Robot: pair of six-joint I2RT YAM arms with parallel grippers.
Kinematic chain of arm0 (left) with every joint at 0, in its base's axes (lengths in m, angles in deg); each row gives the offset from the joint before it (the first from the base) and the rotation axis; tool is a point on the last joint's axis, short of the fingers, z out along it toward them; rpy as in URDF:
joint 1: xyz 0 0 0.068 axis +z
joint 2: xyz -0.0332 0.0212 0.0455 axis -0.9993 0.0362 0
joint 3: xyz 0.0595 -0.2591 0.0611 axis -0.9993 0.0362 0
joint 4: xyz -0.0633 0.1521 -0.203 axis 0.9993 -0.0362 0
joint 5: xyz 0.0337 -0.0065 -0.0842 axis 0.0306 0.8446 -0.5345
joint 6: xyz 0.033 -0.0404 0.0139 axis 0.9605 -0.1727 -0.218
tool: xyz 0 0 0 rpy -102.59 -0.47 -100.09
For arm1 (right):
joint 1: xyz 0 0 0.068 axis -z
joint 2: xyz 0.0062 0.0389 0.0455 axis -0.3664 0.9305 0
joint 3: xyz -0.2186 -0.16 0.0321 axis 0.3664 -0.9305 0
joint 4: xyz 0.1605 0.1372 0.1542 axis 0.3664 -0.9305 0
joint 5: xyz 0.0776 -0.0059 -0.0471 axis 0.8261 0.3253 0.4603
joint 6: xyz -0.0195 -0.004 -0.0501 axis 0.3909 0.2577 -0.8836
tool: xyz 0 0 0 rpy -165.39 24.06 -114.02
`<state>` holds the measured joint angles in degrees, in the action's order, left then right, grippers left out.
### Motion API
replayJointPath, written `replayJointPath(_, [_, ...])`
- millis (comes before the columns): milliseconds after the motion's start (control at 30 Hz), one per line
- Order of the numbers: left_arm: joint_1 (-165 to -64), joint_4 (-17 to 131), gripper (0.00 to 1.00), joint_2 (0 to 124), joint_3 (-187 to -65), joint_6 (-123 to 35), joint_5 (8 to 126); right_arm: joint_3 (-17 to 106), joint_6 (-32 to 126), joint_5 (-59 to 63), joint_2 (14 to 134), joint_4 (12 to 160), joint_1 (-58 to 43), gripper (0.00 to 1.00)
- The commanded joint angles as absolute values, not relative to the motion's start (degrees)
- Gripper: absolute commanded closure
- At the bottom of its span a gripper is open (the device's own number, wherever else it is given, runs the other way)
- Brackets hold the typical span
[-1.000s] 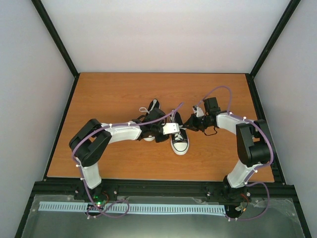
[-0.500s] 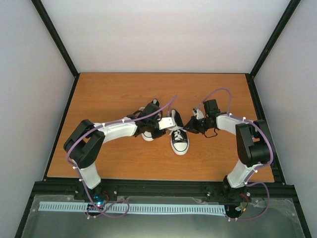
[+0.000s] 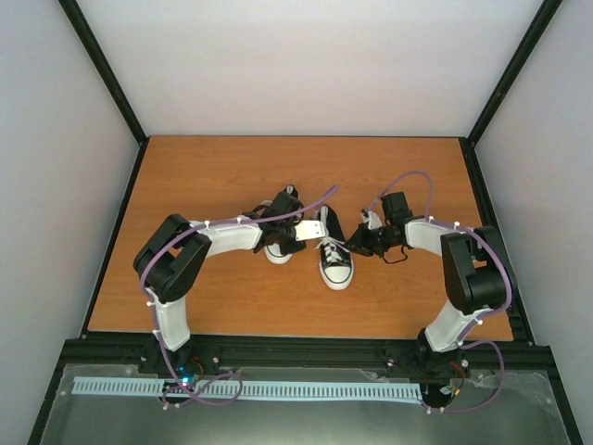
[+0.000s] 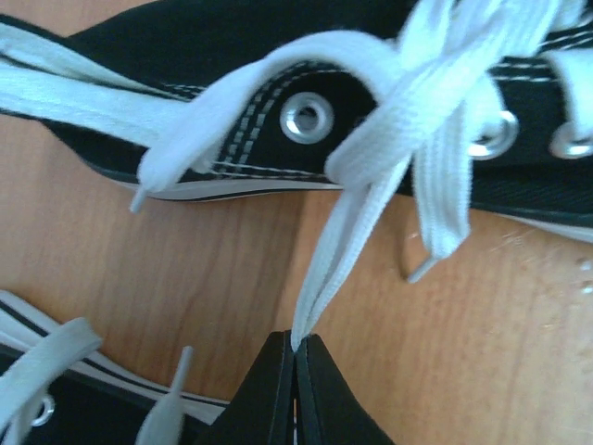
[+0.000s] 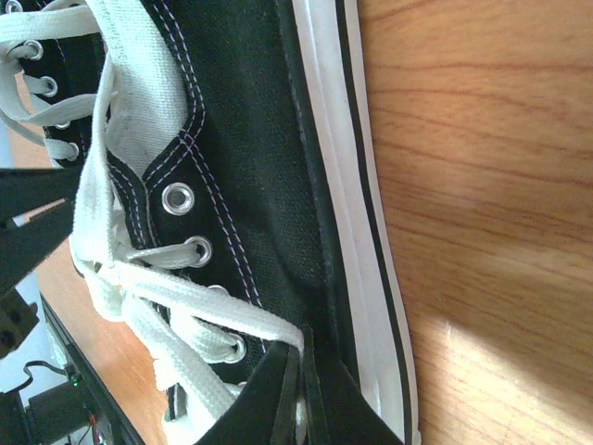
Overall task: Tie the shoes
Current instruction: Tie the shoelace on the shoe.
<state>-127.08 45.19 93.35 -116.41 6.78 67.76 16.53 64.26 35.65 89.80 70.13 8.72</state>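
Two black shoes with white soles and white laces lie mid-table. The right shoe (image 3: 335,260) (image 4: 278,46) (image 5: 250,167) sits between both grippers, toe toward the near edge. The left shoe (image 3: 278,243) (image 4: 56,413) is partly hidden under the left arm. My left gripper (image 3: 321,235) (image 4: 296,341) is shut on a folded white lace (image 4: 347,232) that runs up to the crossing over the right shoe's eyelets. My right gripper (image 3: 357,244) (image 5: 304,357) is shut on another white lace (image 5: 213,311) at that shoe's outer side.
The orange wooden table (image 3: 222,176) is bounded by black frame posts and white walls. A loose lace end (image 4: 422,264) lies on the wood beside the right shoe. The arm bases stand at the near edge.
The left gripper has closed fully on the lace and drawn slightly back toward the left, its elbow shifting. The right gripper has edged a little toward the near edge, still shut.
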Motion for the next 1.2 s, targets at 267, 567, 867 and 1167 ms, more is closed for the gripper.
replayJointPath(267, [-125.37, 48.7, 0.99, 94.47, -118.74, 11.25, 70.63, 16.18, 63.02, 34.79, 89.65, 68.74, 8.57, 0.97])
replayJointPath(567, [-123.96, 49.95, 0.99, 96.5, -120.67, 11.86, 69.06, 14.72, 62.8, 35.18, 90.48, 69.81, 8.49, 0.97])
replayJointPath(867, [-124.42, 44.71, 0.99, 95.4, -122.87, 12.0, 65.63, 15.08, 61.26, 35.66, 91.39, 68.96, 8.53, 0.96])
replayJointPath(1167, [-127.03, 36.83, 0.99, 90.56, -122.55, 8.85, 57.23, 26.41, 52.81, 31.52, 88.67, 55.66, 9.1, 0.61])
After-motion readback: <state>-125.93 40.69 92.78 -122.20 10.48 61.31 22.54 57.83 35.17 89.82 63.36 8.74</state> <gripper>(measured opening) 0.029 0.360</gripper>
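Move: The knot on the instep of the right-hand shoe, whose loops both hands already pinch, lies about 5 cm to the left hand's right and 2 cm back. From the right hand the knot is some 5 cm left and 2 cm ahead, barely above either hand. That shoe's toe cap is roughly 8 cm back and 8 cm right of the left hand. The other shoe's middle is about 5 cm ahead and 5 cm left of the left hand. Still pinching its lace loop, the left hand draws it about 3 cm forward beside the shoe, pauses, then turns back while rising about 3 cm and easing right, over towards the knot. The right hand holds its own loop almost still until near the end, then opens about a third, letting go of the pinch as it lifts some 2 cm and edges forward. ##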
